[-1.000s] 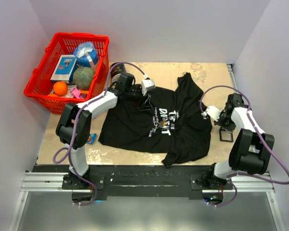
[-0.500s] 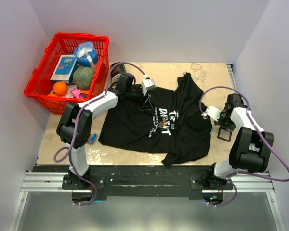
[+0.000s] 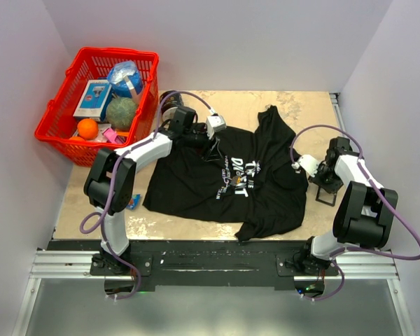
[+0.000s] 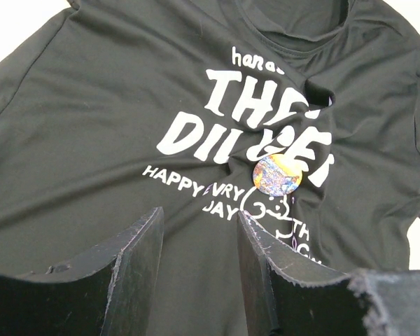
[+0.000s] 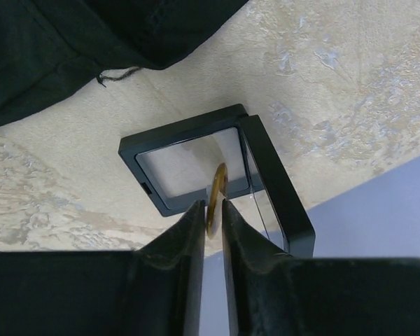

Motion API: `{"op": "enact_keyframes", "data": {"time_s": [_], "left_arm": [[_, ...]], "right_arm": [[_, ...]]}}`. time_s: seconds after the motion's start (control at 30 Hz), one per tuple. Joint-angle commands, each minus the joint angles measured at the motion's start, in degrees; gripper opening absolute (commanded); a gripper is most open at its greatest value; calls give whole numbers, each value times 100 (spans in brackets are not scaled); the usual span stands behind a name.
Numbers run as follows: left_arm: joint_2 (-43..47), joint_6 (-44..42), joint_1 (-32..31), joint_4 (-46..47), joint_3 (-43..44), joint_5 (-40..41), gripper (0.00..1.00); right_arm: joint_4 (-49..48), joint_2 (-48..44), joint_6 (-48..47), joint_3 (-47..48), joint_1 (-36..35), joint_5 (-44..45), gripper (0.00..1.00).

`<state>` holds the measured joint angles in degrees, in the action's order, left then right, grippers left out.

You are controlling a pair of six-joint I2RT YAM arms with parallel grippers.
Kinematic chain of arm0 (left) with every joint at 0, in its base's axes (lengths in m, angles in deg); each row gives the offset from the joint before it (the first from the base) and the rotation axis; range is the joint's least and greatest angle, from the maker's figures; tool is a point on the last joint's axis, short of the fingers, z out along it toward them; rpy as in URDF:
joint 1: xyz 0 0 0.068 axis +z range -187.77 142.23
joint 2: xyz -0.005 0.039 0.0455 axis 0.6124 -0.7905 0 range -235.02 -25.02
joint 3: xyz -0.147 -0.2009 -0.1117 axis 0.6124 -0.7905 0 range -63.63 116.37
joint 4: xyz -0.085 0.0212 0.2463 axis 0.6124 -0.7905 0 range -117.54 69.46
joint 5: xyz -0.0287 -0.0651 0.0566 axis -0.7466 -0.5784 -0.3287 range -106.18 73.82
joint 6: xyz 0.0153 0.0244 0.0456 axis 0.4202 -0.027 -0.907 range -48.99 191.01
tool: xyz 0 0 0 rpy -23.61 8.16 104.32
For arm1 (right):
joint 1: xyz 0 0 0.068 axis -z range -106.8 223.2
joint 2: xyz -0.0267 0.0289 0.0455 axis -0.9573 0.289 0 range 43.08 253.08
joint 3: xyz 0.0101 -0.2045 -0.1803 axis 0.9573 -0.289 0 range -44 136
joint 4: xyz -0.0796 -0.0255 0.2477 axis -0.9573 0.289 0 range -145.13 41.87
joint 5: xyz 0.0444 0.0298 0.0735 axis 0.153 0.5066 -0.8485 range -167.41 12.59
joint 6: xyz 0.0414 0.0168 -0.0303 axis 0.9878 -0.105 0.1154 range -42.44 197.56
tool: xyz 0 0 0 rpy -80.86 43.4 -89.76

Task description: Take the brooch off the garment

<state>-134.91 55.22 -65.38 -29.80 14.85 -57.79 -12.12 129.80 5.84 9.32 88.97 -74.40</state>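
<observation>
The garment [image 3: 189,185], a black T-shirt with white lettering, lies spread over the table. A round multicoloured brooch [image 4: 277,175] is pinned on the garment [image 4: 91,105] in the print. My left gripper [image 4: 199,213] is open just above the cloth, short of the brooch, and sits on the hem side of the print. My right gripper [image 5: 211,204] is at the table's right side [image 3: 327,183], over an open black box [image 5: 182,133]. Its jaws stand slightly apart, and a thin gold-edged disc [image 5: 215,185] leans edge-on between them.
A red basket [image 3: 56,129] holding a ball, an orange and packets stands at the back left. A small blue packet [image 3: 132,202] lies by the shirt's left hem. The black box [image 3: 327,197] sits near the table's right edge, against the wall.
My right gripper's jaws have parted a little around the disc over the box. My left arm and the shirt have not moved.
</observation>
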Motion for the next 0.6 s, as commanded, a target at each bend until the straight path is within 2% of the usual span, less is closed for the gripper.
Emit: {"op": "enact_keyframes", "data": {"time_s": [0.0, 0.13, 0.3, 0.4, 0.43, 0.47, 0.53, 0.57], "left_arm": [[-24, 32, 28, 240, 229, -146, 50], [-24, 23, 28, 214, 221, -155, 50], [-24, 15, 20, 214, 238, -181, 50], [2, -3, 19, 161, 247, -190, 50], [11, -20, 19, 117, 256, -190, 50], [20, -29, 19, 91, 256, -208, 51], [55, -29, 19, 12, 282, -190, 52], [64, -12, 19, -15, 308, -190, 52]], "right_arm": [[24, -173, 79, -15, 14, -160, 24], [260, -269, 141, 90, 14, -292, 35], [944, -349, 404, 477, -4, -774, 38], [1560, -340, 843, 1170, -21, -1415, 45], [2110, -322, 931, 1616, -21, -1956, 48], [2385, -279, 967, 1846, -21, -2240, 58], [2932, -112, 1299, 2567, -30, -2776, 69], [3011, -33, 1493, 2822, -30, -3205, 92]]}}
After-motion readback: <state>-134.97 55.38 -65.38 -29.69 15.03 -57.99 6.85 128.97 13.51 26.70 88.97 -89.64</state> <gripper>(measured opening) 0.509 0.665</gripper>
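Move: The yellow brooch sits on edge between the right fingertips, its middle about 1 cm below the hand point. The open black case's tray is about 3 cm below the hand, 1 cm back and 1 cm left, with its raised lid roughly 2 cm ahead, 3 cm right and 2 cm down. The garment's nearest edge is some 6 cm left, 4 cm ahead and 4 cm down. From the left hand, the case lies about 13 cm back, 39 cm right and 10 cm below. The yellow brooch is let go over the black case as the right fingers spread from a narrow gap to about two-thirds open. The hand eases a little left and back at first, then climbs away quickly, ending about 7 cm higher and 4.5 cm farther left, with a late swing forward; the wrist tilts some 15 degrees, sending the fingertips leftward. ##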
